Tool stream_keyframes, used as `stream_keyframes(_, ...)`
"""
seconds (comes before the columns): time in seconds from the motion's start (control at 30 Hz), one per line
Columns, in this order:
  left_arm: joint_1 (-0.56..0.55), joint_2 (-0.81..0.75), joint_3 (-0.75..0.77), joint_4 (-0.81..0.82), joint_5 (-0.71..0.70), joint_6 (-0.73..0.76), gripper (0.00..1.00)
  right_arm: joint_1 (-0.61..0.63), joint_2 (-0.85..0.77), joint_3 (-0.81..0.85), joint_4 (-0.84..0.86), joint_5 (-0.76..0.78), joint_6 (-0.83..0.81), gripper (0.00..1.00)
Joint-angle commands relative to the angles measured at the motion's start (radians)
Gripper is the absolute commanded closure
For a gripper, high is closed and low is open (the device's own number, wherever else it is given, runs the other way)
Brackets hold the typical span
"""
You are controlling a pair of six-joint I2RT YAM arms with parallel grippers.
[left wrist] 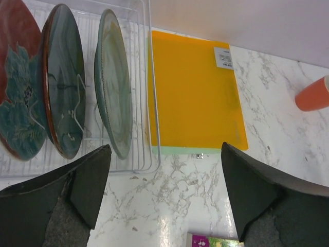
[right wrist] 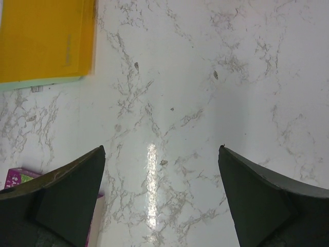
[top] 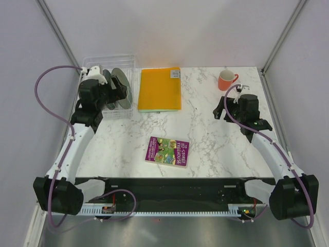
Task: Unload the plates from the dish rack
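The clear dish rack (top: pixel 129 60) stands at the table's back left. In the left wrist view the dish rack (left wrist: pixel 146 118) holds three upright plates between its wires: a red one with teal blotches (left wrist: pixel 18 103), a glossy dark teal one (left wrist: pixel 64 87) and a matte grey-green one (left wrist: pixel 113 82). My left gripper (top: pixel 116 92) (left wrist: pixel 165 149) hovers open just in front of the rack's near right corner, with nothing between its fingers. Over bare marble at the right, my right gripper (top: pixel 224 106) (right wrist: pixel 161 149) is open and empty.
An orange folder (top: pixel 160 88) (left wrist: pixel 193 92) (right wrist: pixel 43 38) lies right beside the rack. An orange mug (top: pixel 226 80) (left wrist: pixel 312 95) stands at the back right. A colourful book (top: pixel 167 151) (right wrist: pixel 13 177) lies near the table's middle front. Walls enclose the table on three sides.
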Motion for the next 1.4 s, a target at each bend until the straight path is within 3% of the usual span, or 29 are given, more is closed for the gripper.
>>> stream_keyframes(0.0,0.001,0.055,0.033,0.144,-0.061,0.052,0.05,0.004,0.007,0.051,0.010,-0.021,-0.023,0.02)
stream_keyframes(0.17,0.001,0.177,0.099,0.202,-0.165,0.104,0.05,0.002,0.033,0.055,0.024,-0.014,-0.035,0.02)
stream_keyframes(0.63,0.001,0.539,0.296,0.210,-0.284,0.207,0.09,0.002,0.143,0.069,0.039,0.006,-0.066,0.02)
stream_keyframes(0.77,0.001,0.586,0.318,0.211,-0.281,0.207,0.44,0.002,0.166,0.067,0.042,0.015,-0.078,0.02)
stream_keyframes(0.93,0.001,0.624,0.349,0.188,-0.282,0.217,0.55,0.002,0.163,0.066,0.035,0.028,-0.081,0.02)
stream_keyframes(0.97,0.000,0.632,0.352,0.185,-0.284,0.219,0.76,0.002,0.156,0.064,0.033,0.031,-0.081,0.02)
stream_keyframes(1.0,0.001,0.635,0.355,0.180,-0.287,0.220,0.90,0.002,0.153,0.064,0.033,0.031,-0.079,0.02)
stream_keyframes(1.03,0.000,0.638,0.366,0.173,-0.296,0.219,0.98,0.004,0.150,0.063,0.033,0.034,-0.079,0.02)
stream_keyframes(1.2,-0.005,0.656,0.411,0.139,-0.319,0.237,0.98,0.002,0.128,0.054,0.024,0.042,-0.079,0.02)
stream_keyframes(1.37,-0.043,0.650,0.481,0.111,-0.451,0.321,0.98,0.002,0.105,0.051,0.010,0.054,-0.075,0.02)
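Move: The rightmost green plate in the rack is next: its middle lies about 17 cm ahead of the left hand, 3 cm left and 15 cm below. The dark plate stands some 6 cm to the left of that green one, with the red plate another 6 cm on; the orange folder's middle is about 18 cm right of the green plate and 5 cm farther out, on the table. From the right hand the green plate is roughly 21 cm ahead, 49 cm left and slightly lower. The rightmost plate's near upper rim is what the left hand reaches for: about 15 cm forward with the fingers wide open, sinking some 9 cm, most steeply towards the end, and drifting a little left. Its left side rolls up about 20 degrees, and the fingers then close, one on each face, and pinch the rim. Meanwhile the empty, open right hand sinks about 4 cm over bare table. ##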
